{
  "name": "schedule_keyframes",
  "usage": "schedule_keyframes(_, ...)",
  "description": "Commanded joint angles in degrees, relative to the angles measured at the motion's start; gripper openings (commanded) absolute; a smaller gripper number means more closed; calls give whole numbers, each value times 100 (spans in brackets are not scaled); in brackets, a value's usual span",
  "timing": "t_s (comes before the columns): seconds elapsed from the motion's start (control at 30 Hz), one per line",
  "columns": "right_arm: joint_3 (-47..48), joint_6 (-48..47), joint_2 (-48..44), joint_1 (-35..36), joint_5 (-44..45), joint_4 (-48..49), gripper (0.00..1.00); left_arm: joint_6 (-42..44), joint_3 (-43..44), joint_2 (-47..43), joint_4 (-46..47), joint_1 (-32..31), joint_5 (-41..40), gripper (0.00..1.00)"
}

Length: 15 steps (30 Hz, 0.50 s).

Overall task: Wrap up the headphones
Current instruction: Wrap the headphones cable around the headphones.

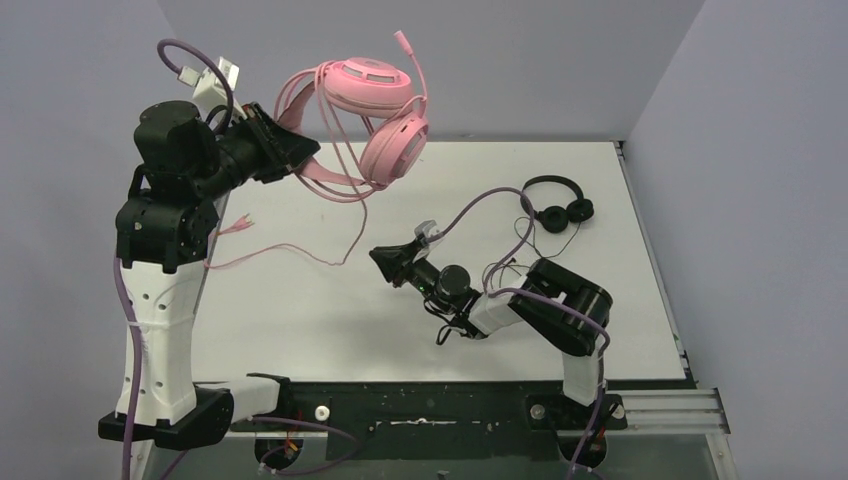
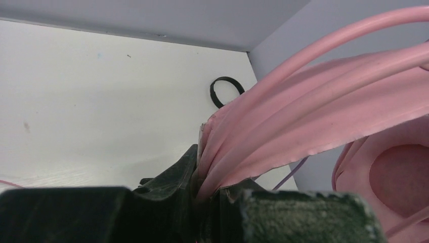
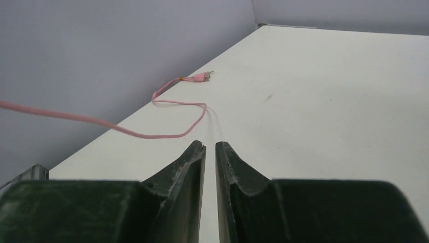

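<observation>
The pink headphones (image 1: 372, 85) hang in the air at the back left, their cable looped several times around the headband (image 2: 303, 116). My left gripper (image 1: 300, 152) is shut on that headband and the cable loops (image 2: 207, 172). The rest of the pink cable (image 1: 285, 258) trails down to the table and ends in a plug (image 3: 202, 77) near the left edge. The black headphones (image 1: 556, 205) lie flat at the back right, with their thin cable beside them. My right gripper (image 1: 379, 258) hovers low over the table's middle, its jaws a narrow gap apart and holding nothing (image 3: 210, 147).
Grey walls close the table on the back, left and right. The white table (image 1: 330, 320) ends at its left edge just past the pink plug. A purple robot cable (image 1: 480, 205) arcs above the right arm toward the black headphones.
</observation>
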Motion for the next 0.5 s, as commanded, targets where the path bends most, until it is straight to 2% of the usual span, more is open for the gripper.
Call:
schedule_keyframes(0.0, 464, 10, 375, 48, 394, 835, 16, -446, 341, -109, 818, 47, 255, 0)
schedule_keyframes(0.1, 567, 25, 465, 41, 177, 827, 24, -350, 465, -37, 674, 55, 227, 0)
schedule_keyframes(0.13, 457, 5, 419, 19, 95, 843, 30, -298, 554, 36, 555, 63, 206, 0)
schedule_keyframes(0.2, 79, -128, 225, -2, -41, 845, 50, -216, 678, 107, 387, 77, 163, 0)
schedule_keyframes(0.27, -448, -287, -57, -53, -289, 801, 63, -120, 771, 144, 231, 88, 107, 0)
schedule_keyframes(0.33, -686, -448, -348, -68, -593, 451, 73, 53, 921, 215, -26, 91, -10, 0)
schedule_keyframes(0.4, -699, -554, -635, -19, -937, -92, 91, 187, 1002, 245, -215, 91, -169, 0)
schedule_keyframes(0.47, -609, -816, -812, 189, -1085, -302, 95, 241, 974, 227, -251, 91, -247, 0)
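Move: My right hand is empty, its fingers nearly shut. The low bend of the hanging headphones cable is about 10 cm to its left, some 5 cm ahead and 10 cm below it. The pink headphones, still gripped by my left hand, are roughly 28 cm above my right hand and 8 cm ahead, level sideways. The cable plug lies on the table, about 20 cm ahead, 33 cm left and 16 cm below. From my left hand the bend is about 38 cm below and 4 cm ahead, level sideways. I open my right hand from nearly shut to almost fully wide while sinking it about 5 cm towards the table beside the slack cable. It edges out a centimetre or so first, then draws back about 4 cm and right about 3 cm, rolling slightly left side down, touching nothing. My left hand keeps its grip on the headband, almost in place. ##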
